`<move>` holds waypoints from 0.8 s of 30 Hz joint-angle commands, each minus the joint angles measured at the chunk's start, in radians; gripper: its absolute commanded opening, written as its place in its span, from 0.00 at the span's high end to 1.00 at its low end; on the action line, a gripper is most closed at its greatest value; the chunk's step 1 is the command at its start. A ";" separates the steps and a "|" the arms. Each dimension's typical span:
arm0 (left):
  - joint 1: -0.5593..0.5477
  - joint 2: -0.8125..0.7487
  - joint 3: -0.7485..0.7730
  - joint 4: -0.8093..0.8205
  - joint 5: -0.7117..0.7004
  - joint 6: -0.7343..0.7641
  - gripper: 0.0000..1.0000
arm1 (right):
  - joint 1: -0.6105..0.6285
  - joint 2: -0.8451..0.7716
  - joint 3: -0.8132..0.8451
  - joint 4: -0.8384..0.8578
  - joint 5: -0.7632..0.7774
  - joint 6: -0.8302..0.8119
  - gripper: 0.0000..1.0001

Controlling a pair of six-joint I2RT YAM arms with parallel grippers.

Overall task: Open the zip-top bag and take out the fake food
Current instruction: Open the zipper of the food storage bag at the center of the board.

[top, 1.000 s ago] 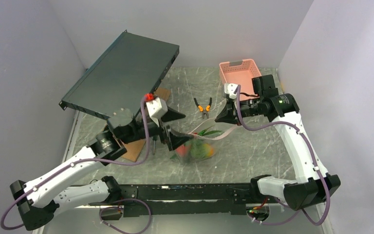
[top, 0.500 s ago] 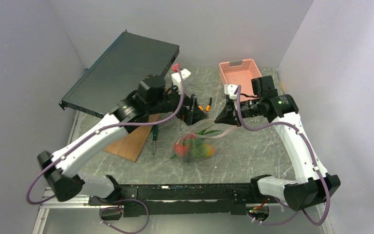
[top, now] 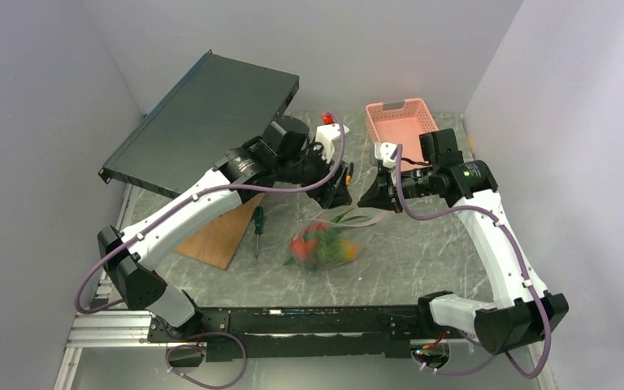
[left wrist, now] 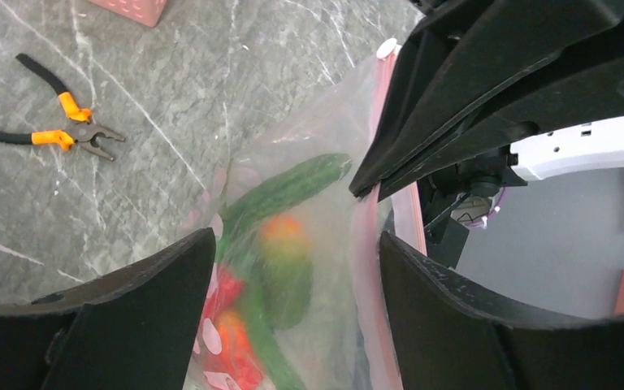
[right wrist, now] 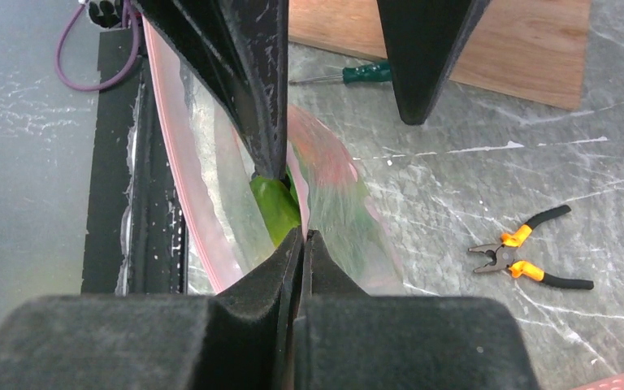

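The clear zip-top bag [top: 325,244] lies mid-table, its pink-stripped mouth lifted toward the back. My right gripper [top: 367,201] is shut on the pink zip strip [right wrist: 296,175], pinching one lip of the mouth. My left gripper [left wrist: 296,240] stands open with its fingers on either side of the bag's upper part, right beside the right gripper's tips [left wrist: 357,192]. Fake food shows through the plastic: a green cucumber [left wrist: 284,191], an orange-green piece [left wrist: 280,236] and a red piece [left wrist: 223,296].
Orange-handled pliers [left wrist: 57,134] lie on the stone top behind the bag. A pink basket [top: 398,122] stands at the back right. A dark flat chassis [top: 203,122] leans at the back left, above a wooden board [top: 223,236] and a green screwdriver [top: 256,223].
My left arm has swung from the bag's left side down and right to the bag's mouth, and its jaws have narrowed a little. The right gripper has kept its pinch and place.
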 commanded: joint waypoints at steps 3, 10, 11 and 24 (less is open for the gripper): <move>-0.025 0.075 0.114 -0.103 0.062 0.086 0.29 | -0.005 -0.017 0.009 0.035 -0.031 0.014 1.00; -0.025 0.116 0.149 -0.133 0.085 0.116 0.77 | -0.008 -0.020 0.006 0.049 -0.026 0.030 1.00; -0.025 0.120 0.155 -0.136 0.092 0.121 0.89 | -0.008 -0.021 0.005 0.050 -0.024 0.032 1.00; 0.049 0.000 0.105 0.095 -0.079 -0.028 1.00 | -0.133 -0.069 0.056 0.055 -0.082 0.115 0.40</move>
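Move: The bag's far rim, still pinched by the right hand, runs just below the open left fingers: about 2 cm to the left hand's right, 1 cm back and some 3 cm down. The near rim hangs about 4 cm back, 2 cm right and 4 cm below; the fake food is roughly 4 cm back, 3 cm left and 20 cm below; the pliers are about 17 cm ahead, 2 cm right and 27 cm down. From the right hand, that stretch of far rim lies about 3 cm left, level fore and aft, and about 1 cm lower. The left hand sinks about 2.5 cm while edging right towards the right fingertips, turns slightly clockwise and shuts fully on the far rim beside the right hand's grip, then draws that rim forward some 2.5 cm, rising and easing back left. The right hand holds its pinch nearly still until the left has closed, then opens about halfway, lets go of the rim and begins to drift forward and to the right. ##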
